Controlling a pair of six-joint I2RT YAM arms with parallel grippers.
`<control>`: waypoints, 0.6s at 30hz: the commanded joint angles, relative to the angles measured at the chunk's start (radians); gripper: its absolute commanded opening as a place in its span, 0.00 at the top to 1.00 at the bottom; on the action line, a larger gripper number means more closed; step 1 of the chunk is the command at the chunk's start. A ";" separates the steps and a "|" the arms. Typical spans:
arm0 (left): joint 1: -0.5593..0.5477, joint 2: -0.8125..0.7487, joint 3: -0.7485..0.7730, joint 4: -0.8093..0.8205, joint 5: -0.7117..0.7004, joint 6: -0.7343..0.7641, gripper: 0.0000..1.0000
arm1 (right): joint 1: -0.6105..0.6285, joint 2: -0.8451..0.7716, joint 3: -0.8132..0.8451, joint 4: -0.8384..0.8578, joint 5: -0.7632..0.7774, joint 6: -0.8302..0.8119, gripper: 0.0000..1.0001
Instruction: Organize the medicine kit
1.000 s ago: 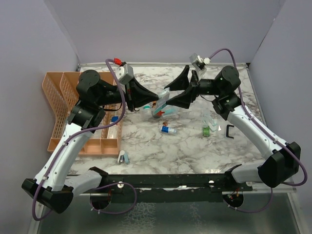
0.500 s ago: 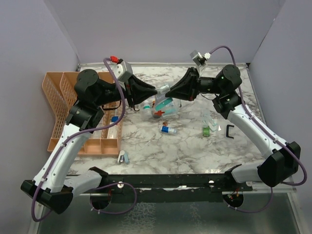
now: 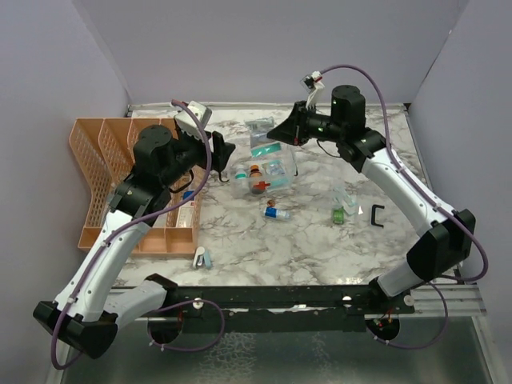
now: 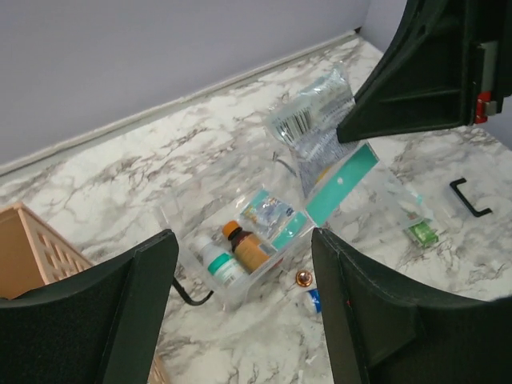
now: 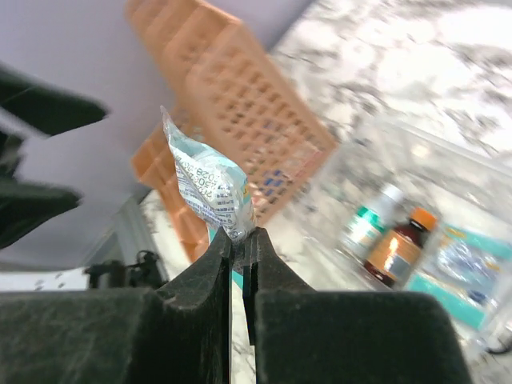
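Note:
The medicine kit (image 3: 276,170) is a clear box standing open on the marble table, with a white bottle (image 4: 210,259), a brown bottle (image 4: 250,250) and sachets inside it. My right gripper (image 5: 238,236) is shut on the right edge of a clear printed packet (image 5: 210,186) and holds it in the air just behind the kit; the packet (image 3: 265,134) also shows from above. My left gripper (image 4: 244,240) is open and empty, left of the kit and a little above it. In the top view it (image 3: 223,157) points toward the kit.
An orange lattice organizer (image 3: 100,172) stands at the left. Loose on the table lie a blue-capped vial (image 3: 278,213), a copper cap (image 4: 304,278), a green bottle (image 3: 338,213), a black clip (image 3: 376,216) and a small white-blue item (image 3: 202,258) near the front edge.
The right gripper shut on the packet, then the left let go, opened and drew back to the left. The right arm swung the packet toward the rear.

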 commanded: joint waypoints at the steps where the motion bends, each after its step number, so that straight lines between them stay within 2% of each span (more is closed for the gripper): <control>1: 0.000 -0.014 -0.044 -0.045 -0.121 -0.056 0.29 | 0.001 0.124 0.128 -0.363 0.279 -0.084 0.99; 10: -0.002 -0.006 -0.116 -0.001 -0.096 -0.197 0.28 | 0.016 0.356 0.323 -0.626 0.482 -0.100 0.99; 18: 0.000 0.014 -0.123 0.015 -0.075 -0.223 0.27 | 0.058 0.557 0.500 -0.703 0.602 -0.087 0.99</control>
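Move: The right hand still pinches the small zip bag. The middle of the clear box it is going to lies about 13 cm ahead, 2 cm left and 29 cm below. Lying in the box are the brown bottle, 4 cm left of the hand and 12 ahead, the white bottle some 4 cm farther left, and the packed bag 1 cm right and 12 ahead. For the empty left hand, the box middle is about 17 cm ahead, 10 right and 32 below. Lower the right gripper quickly towards the clear box, about 17 cm down and 8 cm forward, keeping the zip bag pinched. As it sinks, swing the fingers some 45 degrees from pointing nearly level to the left to pointing steeply down, forward and left. Let the empty, open left gripper drop about 6 cm beside the box, tipping down a little. ##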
